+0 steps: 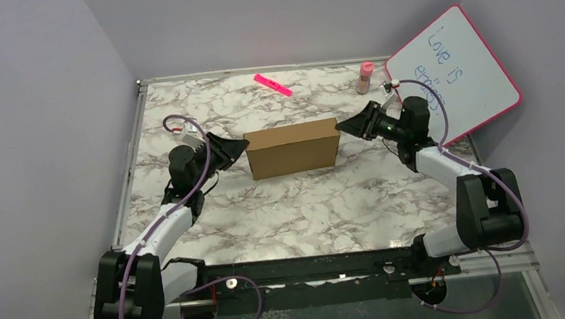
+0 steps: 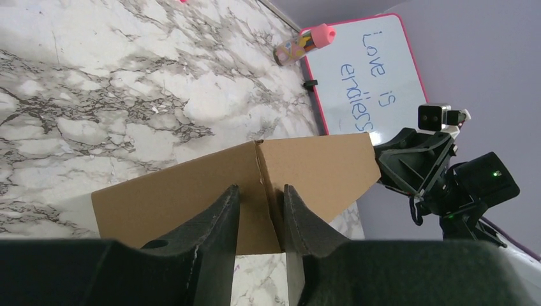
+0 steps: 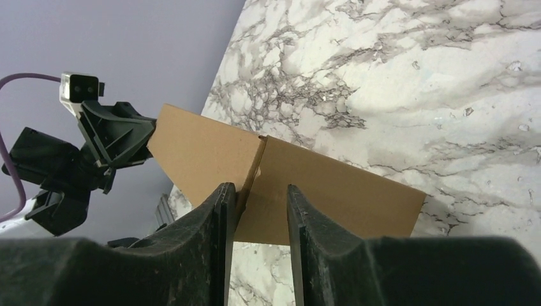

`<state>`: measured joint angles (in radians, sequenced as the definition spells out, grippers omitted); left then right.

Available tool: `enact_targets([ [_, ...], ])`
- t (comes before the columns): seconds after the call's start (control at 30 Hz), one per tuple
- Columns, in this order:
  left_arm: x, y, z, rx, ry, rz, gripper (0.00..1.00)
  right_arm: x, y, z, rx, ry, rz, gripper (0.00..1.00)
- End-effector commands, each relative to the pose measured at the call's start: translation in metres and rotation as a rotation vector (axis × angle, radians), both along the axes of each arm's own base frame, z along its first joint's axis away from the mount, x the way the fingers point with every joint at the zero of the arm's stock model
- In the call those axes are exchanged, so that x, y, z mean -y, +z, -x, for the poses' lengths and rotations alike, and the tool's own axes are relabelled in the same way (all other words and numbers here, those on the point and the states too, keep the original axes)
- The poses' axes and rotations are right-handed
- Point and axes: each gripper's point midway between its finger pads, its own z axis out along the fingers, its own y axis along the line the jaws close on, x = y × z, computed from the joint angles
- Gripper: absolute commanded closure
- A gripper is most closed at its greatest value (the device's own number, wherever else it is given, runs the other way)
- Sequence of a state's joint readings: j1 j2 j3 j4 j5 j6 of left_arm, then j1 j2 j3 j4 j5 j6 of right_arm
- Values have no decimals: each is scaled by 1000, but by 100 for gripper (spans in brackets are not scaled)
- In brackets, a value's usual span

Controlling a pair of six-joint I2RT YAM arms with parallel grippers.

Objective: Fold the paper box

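Note:
The paper box (image 1: 294, 149) is a closed brown cardboard block standing in the middle of the marble table (image 1: 284, 213). My left gripper (image 1: 241, 148) is at its left end. In the left wrist view my left gripper (image 2: 260, 188) has its jaws drawn narrow astride a corner edge of the paper box (image 2: 178, 191), and cardboard fills the gap. My right gripper (image 1: 342, 127) is at the right end. Seen from its own wrist, my right gripper (image 3: 258, 186) straddles the corner seam of the paper box (image 3: 332, 185) the same way.
A pink-framed whiteboard (image 1: 457, 75) leans at the back right, close behind my right arm. A pink-capped bottle (image 1: 365, 77) stands beside it. A pink strip (image 1: 273, 85) lies at the back centre. Grey walls close in the table's left, back and right.

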<state>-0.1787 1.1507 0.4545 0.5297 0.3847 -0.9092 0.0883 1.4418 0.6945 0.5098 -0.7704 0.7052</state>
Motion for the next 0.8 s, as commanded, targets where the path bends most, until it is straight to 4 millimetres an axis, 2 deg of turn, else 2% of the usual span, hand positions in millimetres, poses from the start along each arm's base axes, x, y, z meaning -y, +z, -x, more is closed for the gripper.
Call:
enact_targets([
  [0.0,-29,-67,18,-223,86,-198,66,17,-59,20,-230,-54,115,59],
  [0.13,-33,-19,2,-99,61,-308,52,19,-28,10,-149,-71,122,45],
  [0.23,-34,23,-8,19,42,-376,41,19,-9,10,-97,-75,119,35],
  [0.4,-30,68,-14,211,-30,-502,30,21,12,18,-12,-75,137,16],
  [0.57,-9,83,-12,323,-201,-565,21,25,22,27,84,-76,178,6],
  [0.77,32,91,-5,492,-401,-707,10,26,25,36,150,-62,203,1],
])
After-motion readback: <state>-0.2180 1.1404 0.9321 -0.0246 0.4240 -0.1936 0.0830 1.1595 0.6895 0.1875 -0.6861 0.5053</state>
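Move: The left hand's fingers are already at the upper edge of the paper box's left end; the box's middle lies some 11 cm to its right, 1 cm ahead and 5 cm below. The pink strip is about 25 cm ahead and 8 cm right of that hand. From the right hand, at the other end, the box's middle lies about 11 cm left, 2 cm back and 5 cm below, with the bottle some 18 cm ahead and 8 cm right. Both hands let go of the box's end edges, fingers spreading wide. The left eases off to its left, then lifts about 9 cm in all, drifting back rightward and a little forward as its wrist rolls some 35 degrees, left side rising. The right draws back roughly 3 cm and slightly right, then also rises 3 cm, tilting about 10 degrees. ##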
